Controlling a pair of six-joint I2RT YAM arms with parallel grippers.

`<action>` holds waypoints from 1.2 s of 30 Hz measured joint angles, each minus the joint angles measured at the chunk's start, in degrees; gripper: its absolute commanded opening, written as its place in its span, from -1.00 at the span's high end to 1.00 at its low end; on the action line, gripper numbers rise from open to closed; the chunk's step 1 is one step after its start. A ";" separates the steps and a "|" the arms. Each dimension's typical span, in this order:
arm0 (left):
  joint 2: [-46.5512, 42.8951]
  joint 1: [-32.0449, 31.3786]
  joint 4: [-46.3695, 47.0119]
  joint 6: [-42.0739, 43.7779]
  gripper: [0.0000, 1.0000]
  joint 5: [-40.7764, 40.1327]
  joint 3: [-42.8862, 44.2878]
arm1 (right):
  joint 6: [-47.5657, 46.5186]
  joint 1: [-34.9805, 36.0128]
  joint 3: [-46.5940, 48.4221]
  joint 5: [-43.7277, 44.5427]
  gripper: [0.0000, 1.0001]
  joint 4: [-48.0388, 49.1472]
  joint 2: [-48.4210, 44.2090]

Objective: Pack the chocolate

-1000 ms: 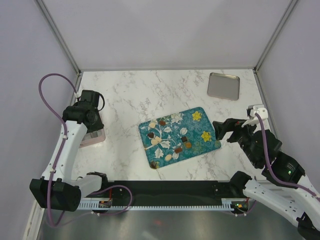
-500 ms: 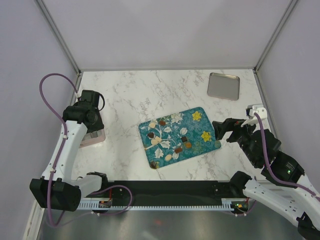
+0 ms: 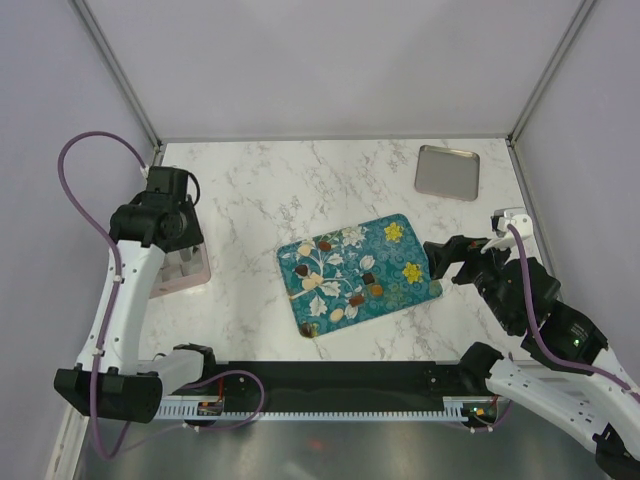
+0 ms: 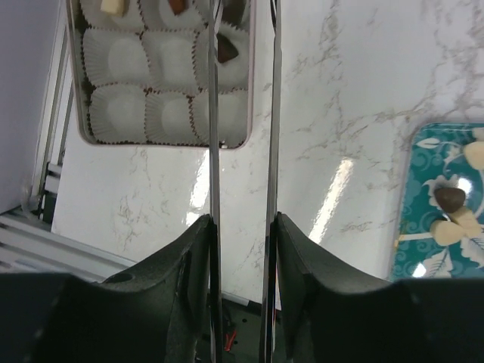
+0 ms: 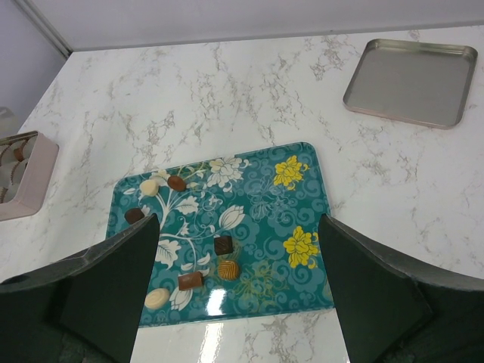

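Observation:
Several chocolates lie on the teal flowered tray (image 3: 395, 262): a dark square (image 5: 223, 244), a caramel round (image 5: 228, 269), a brown bar (image 5: 190, 280) and cream ovals (image 5: 157, 298). My left gripper (image 4: 243, 30) hovers over the pink box (image 4: 162, 144) of white paper cups. Its thin blades stand slightly apart with nothing between them. A dark chocolate (image 4: 227, 51) rests in a cup below them. My right gripper (image 5: 236, 223) hangs wide open and empty above the tray's near right part.
A bare silver tray (image 3: 447, 172) sits at the back right. The pink box (image 3: 190, 272) stands by the left wall, with most of its cups showing white. Frame posts and grey walls close in the marble table.
My left arm has lifted and drawn back a little over the pink box, and its blades have parted slightly. The right arm and the tray have not moved.

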 measured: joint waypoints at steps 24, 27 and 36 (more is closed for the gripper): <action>14.40 -39.04 7.80 -5.31 0.11 6.14 5.79 | 2.23 0.00 0.87 2.95 -0.88 -1.25 2.75; 15.02 -39.23 8.33 -5.81 0.10 5.40 5.33 | 2.60 0.00 1.07 3.06 -0.87 -1.33 3.23; 13.55 -39.23 8.46 -6.91 0.02 5.27 1.22 | 2.82 0.00 1.16 3.08 -0.87 -1.38 3.67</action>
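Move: The left hand holds the empty metal tongs over the right side of the chocolate box, whose middle is about 6 cm ahead, 9 cm left and 20 cm below. The pale chocolate on the mat's left end lies roughly 27 cm right of that hand, 6 cm ahead and 21 cm below; the brown oval is 4 cm right of it and 2 cm farther out, the brown heart 5 cm nearer. From the right hand, the pale chocolate is some 10 cm ahead, 25 cm left and 29 cm below. Still gripping the tongs, the left hand first rises 3 or 4 cm clear of the box, then swings fast about 22 cm to the right to the mat's left end, turning some 35 degrees clockwise so that the tongs point out over the mat. From its high point it comes down about 8 cm in all, bringing the spread tong tips close above the pale chocolate, without any touch to be seen. ##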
